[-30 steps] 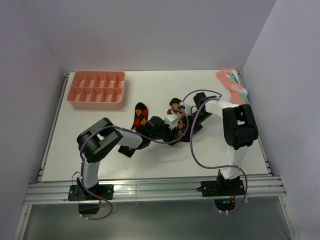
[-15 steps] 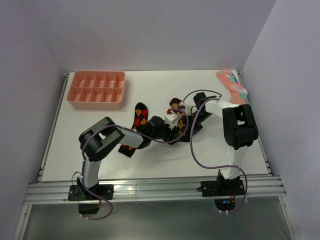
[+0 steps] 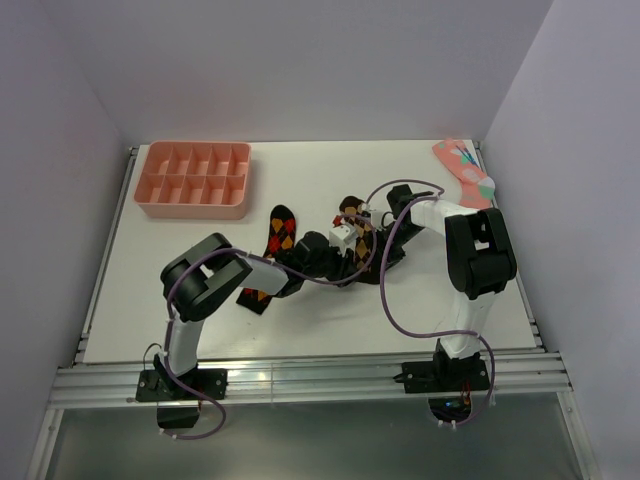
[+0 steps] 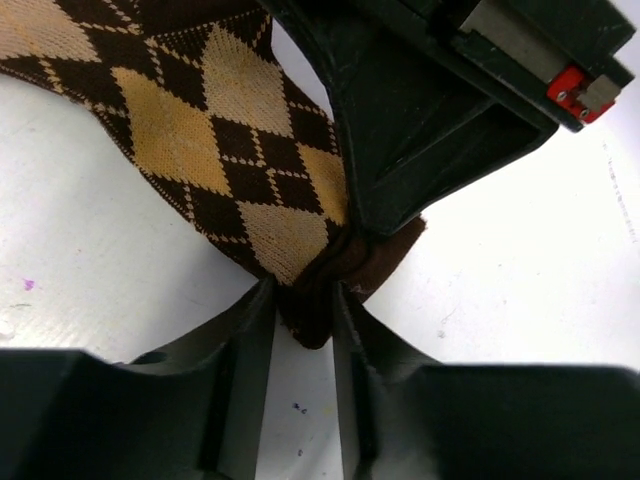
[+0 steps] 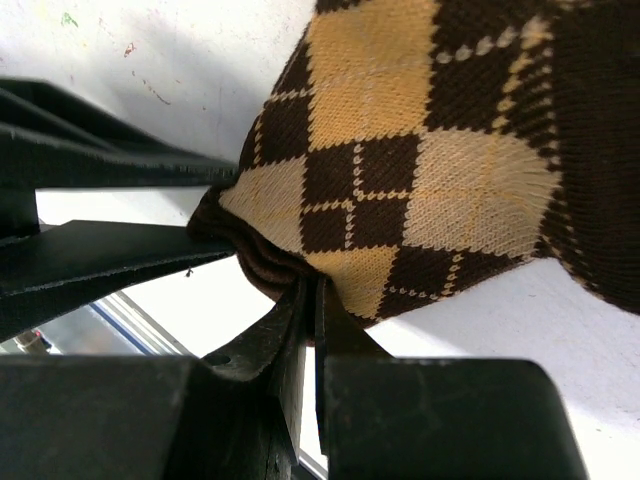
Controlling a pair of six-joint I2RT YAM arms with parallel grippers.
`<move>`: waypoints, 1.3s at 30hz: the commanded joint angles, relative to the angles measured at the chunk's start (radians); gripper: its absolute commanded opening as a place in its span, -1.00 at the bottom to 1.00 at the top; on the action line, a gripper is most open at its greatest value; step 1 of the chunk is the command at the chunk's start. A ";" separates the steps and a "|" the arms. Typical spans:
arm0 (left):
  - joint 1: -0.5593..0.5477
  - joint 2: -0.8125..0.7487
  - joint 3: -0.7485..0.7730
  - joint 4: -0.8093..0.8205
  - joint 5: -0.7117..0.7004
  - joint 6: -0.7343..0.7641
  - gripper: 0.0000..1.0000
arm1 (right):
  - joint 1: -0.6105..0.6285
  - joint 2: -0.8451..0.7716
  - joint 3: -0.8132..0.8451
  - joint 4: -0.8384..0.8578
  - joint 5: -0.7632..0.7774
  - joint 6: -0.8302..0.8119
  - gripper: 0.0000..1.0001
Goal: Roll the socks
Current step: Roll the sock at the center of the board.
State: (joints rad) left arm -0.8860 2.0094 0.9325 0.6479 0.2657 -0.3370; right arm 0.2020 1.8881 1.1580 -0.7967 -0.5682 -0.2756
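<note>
The tan-and-orange argyle sock (image 4: pixel 215 130) lies on the white table, its toe showing in the top view (image 3: pixel 349 208). My left gripper (image 4: pixel 303 302) is shut on its dark brown end, which bunches between both fingers (image 4: pixel 255 335). My right gripper (image 5: pixel 316 296) is shut on the same sock's (image 5: pixel 400 150) brown edge, close beside the left fingers (image 5: pixel 100 255). Its black body (image 4: pixel 420 120) covers part of the sock. The red-and-orange argyle sock (image 3: pixel 283 228) lies flat to the left, partly under my left arm.
A pink compartment tray (image 3: pixel 195 178) stands at the back left. A pink sock with teal and white marks (image 3: pixel 465 172) lies at the back right corner. Purple cables loop over both arms near the middle of the table (image 3: pixel 180 300).
My left jaws have narrowed onto the sock's brown end. Both arms have barely shifted.
</note>
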 commanded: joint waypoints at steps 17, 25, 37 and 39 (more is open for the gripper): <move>0.001 0.034 0.149 -0.284 -0.025 -0.145 -0.99 | -0.010 -0.047 -0.032 0.073 0.191 0.013 -1.00; -0.005 0.026 0.242 -0.588 -0.059 -0.185 -0.99 | -0.013 -0.118 -0.067 0.129 0.235 0.013 -0.54; -0.001 0.100 0.473 -0.976 -0.034 -0.166 -0.99 | -0.085 -0.310 -0.155 0.264 0.173 -0.025 -0.24; 0.002 0.107 0.496 -1.013 -0.023 -0.160 -0.99 | -0.114 -0.355 -0.173 0.289 0.113 -0.048 -0.24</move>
State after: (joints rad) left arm -0.8886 2.0846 1.4017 -0.1875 0.2291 -0.5171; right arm 0.1188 1.6135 1.0050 -0.5865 -0.3927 -0.2848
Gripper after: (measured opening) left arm 0.039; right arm 0.379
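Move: The left hand's part-open fingers straddle the left end of the brown center sock's folded cuff, its cloth barely 1 cm below the hand point; the sock's toe lies about 17 cm straight ahead, the red argyle sock some 20 cm left and 4 ahead. The right hand already pinches the cuff's right end between its tips, with the pink sock roughly 20 cm to its right and 22 farther out. The left hand shuts its fingers on the left end of the folded cuff and keeps that pinch, staying within about 1 cm of its place while the wrist turns some 30 degrees, tipping the fingers more steeply down. The right hand at first keeps its hold on the cuff's right end and eases slightly right, then opens part way, lets go and draws clear of the cuff, about 5 cm right with a little less forward and up, fingertips swinging forward. ##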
